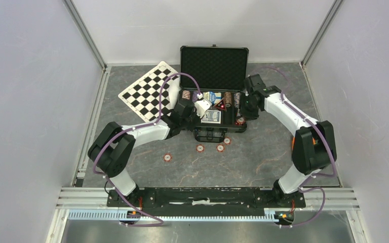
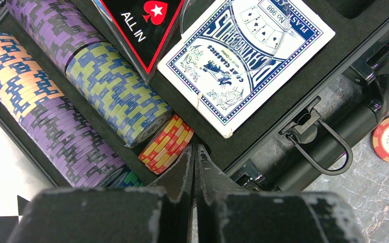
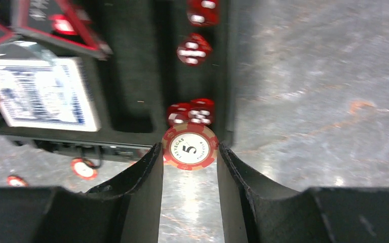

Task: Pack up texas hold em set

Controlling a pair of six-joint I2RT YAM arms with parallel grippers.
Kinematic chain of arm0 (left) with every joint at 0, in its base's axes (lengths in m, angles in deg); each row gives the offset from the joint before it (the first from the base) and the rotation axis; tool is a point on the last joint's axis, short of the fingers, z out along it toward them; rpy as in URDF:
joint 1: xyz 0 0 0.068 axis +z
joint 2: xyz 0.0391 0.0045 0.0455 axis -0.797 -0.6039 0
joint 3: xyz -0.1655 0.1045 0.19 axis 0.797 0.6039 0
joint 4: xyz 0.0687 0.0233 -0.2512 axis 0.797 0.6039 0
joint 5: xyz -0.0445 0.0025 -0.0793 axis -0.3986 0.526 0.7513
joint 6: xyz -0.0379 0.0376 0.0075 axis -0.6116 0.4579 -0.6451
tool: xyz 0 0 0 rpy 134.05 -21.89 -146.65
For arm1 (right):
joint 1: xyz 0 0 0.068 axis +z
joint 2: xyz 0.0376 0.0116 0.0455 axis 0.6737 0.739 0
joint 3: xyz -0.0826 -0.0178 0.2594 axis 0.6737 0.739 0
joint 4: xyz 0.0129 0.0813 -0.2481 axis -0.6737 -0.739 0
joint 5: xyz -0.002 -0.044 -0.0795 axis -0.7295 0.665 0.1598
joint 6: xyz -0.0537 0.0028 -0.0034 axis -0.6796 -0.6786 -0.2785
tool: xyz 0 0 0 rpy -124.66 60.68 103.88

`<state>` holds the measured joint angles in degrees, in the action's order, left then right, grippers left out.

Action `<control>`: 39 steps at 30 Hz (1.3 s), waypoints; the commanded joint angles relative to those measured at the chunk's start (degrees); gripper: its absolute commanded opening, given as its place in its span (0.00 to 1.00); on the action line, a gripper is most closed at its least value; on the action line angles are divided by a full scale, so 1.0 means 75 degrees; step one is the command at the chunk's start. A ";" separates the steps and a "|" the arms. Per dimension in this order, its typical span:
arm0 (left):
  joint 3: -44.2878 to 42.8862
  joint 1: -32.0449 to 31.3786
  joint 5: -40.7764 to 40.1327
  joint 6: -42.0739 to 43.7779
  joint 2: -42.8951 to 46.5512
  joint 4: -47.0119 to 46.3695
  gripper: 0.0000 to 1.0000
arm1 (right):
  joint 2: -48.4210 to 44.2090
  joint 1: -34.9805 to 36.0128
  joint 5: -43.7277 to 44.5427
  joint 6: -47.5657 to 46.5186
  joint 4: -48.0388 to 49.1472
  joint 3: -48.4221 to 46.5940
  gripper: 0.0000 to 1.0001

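The black foam-lined case lies open at the table's centre. My left gripper is shut and empty over the case's near-left corner, its tips beside a short red-and-yellow chip stack. Rows of purple, green and orange chips, a blue card deck and an "ALL IN" button lie in the foam. My right gripper is shut on a red "5" poker chip, gripped by its rim above the case's near-right corner. Red dice lie in the slot beyond.
Several loose red chips lie on the grey table in front of the case, one further left. The case handle sticks out toward them. A checkered board lies left of the case. Walls close in the sides.
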<state>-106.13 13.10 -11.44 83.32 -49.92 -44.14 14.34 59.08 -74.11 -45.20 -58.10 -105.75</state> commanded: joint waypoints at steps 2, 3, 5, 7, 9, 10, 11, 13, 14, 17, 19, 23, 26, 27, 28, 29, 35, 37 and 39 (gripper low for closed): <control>0.0048 -0.0080 0.0219 -0.0247 0.0139 -0.0189 0.06 | 0.0616 0.0747 -0.0441 0.0495 0.0322 -0.1095 0.44; 0.0049 -0.0079 0.0229 -0.0254 0.0138 -0.0200 0.06 | 0.0767 0.0876 -0.0470 0.0564 0.0345 -0.1280 0.44; 0.0049 -0.0079 0.0249 -0.0260 0.0120 -0.0217 0.05 | 0.1036 0.1077 -0.0528 0.0672 0.0379 -0.1598 0.44; 0.0060 -0.0079 0.0255 -0.0278 0.0121 -0.0228 0.05 | 0.1275 0.1243 -0.0598 0.0783 0.0444 -0.1829 0.44; 0.0072 -0.0081 0.0254 -0.0277 0.0124 -0.0252 0.05 | 0.1427 0.1345 -0.0783 0.0946 0.0673 -0.1882 0.44; 0.0077 -0.0079 0.0260 -0.0284 0.0119 -0.0270 0.06 | 0.1494 0.1402 -0.0876 0.1023 0.0819 -0.1877 0.43; 0.0086 -0.0079 0.0265 -0.0282 0.0104 -0.0277 0.06 | 0.1559 0.1444 -0.0911 0.1082 0.0891 -0.1907 0.44; 0.0078 -0.0079 0.0272 -0.0286 0.0091 -0.0286 0.05 | 0.1698 0.1504 -0.0942 0.1141 0.0887 -0.2019 0.43; 0.0079 -0.0076 0.0267 -0.0289 0.0075 -0.0288 0.06 | 0.1716 0.1508 -0.0916 0.1133 0.0848 -0.2033 0.43; 0.0063 -0.0068 0.0289 -0.0294 0.0052 -0.0288 0.05 | 0.1502 0.1485 -0.0623 0.1141 0.0887 -0.1779 0.44; 0.0065 -0.0068 0.0278 -0.0294 0.0042 -0.0289 0.05 | 0.1196 0.1417 -0.0543 0.1108 0.1074 -0.1397 0.44; 0.0060 -0.0068 0.0266 -0.0289 0.0031 -0.0288 0.05 | 0.0336 0.1384 -0.0254 0.0645 0.1428 -0.0318 0.47; 0.0060 -0.0068 0.0254 -0.0290 0.0006 -0.0288 0.05 | -0.0336 0.1428 0.0012 0.0170 0.1395 0.0562 0.54; 0.0054 -0.0068 0.0241 -0.0280 0.0001 -0.0288 0.05 | -0.0500 0.1501 0.0191 0.0058 0.1257 0.0763 0.57; 0.0049 -0.0068 0.0243 -0.0268 -0.0004 -0.0288 0.05 | -0.0667 0.1620 0.0373 -0.0001 0.1058 0.0973 0.60; 0.0049 -0.0068 0.0242 -0.0275 -0.0013 -0.0288 0.05 | -0.0801 0.1866 0.0586 -0.0074 0.0919 0.1148 0.64; 0.0037 -0.0068 0.0225 -0.0279 -0.0032 -0.0288 0.05 | -0.1365 0.3715 0.1445 0.0655 0.0220 0.1948 0.79; 0.0048 -0.0068 0.0223 -0.0269 -0.0008 -0.0280 0.05 | -0.1340 0.4099 0.1397 0.0954 0.0337 0.2055 0.81; 0.0060 -0.0068 0.0220 -0.0276 0.0023 -0.0288 0.05 | -0.1148 0.4382 0.1391 0.1109 0.0397 0.2004 0.80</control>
<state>-105.89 13.10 -11.42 83.32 -49.94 -44.82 5.88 89.29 -66.83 -40.89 -54.89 -90.94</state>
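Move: Just over the case's front right corner, the right hand holds a red chip. The red chip stack in the chip row lies about 23 cm to its left, 3 cm ahead and 5 cm below; from the left hand it is 2 cm ahead, 1 cm left and just below. From the right hand, the card deck sits some 15 cm left and 5 cm ahead, the front dice 2 cm straight ahead, and two loose chips roughly 6 and 10 cm back and equally far left, 8 cm down. Carrying the red chip left across the case towards the stack by the left hand, the right hand travels about 12 cm and 3 cm forward, stopping short near the card deck. It then swings back some 16 cm towards the base, out over the table in front of the case, sinking 3 cm and turning counter-clockwise while its half-open fingers spread wide, empty at the end. ##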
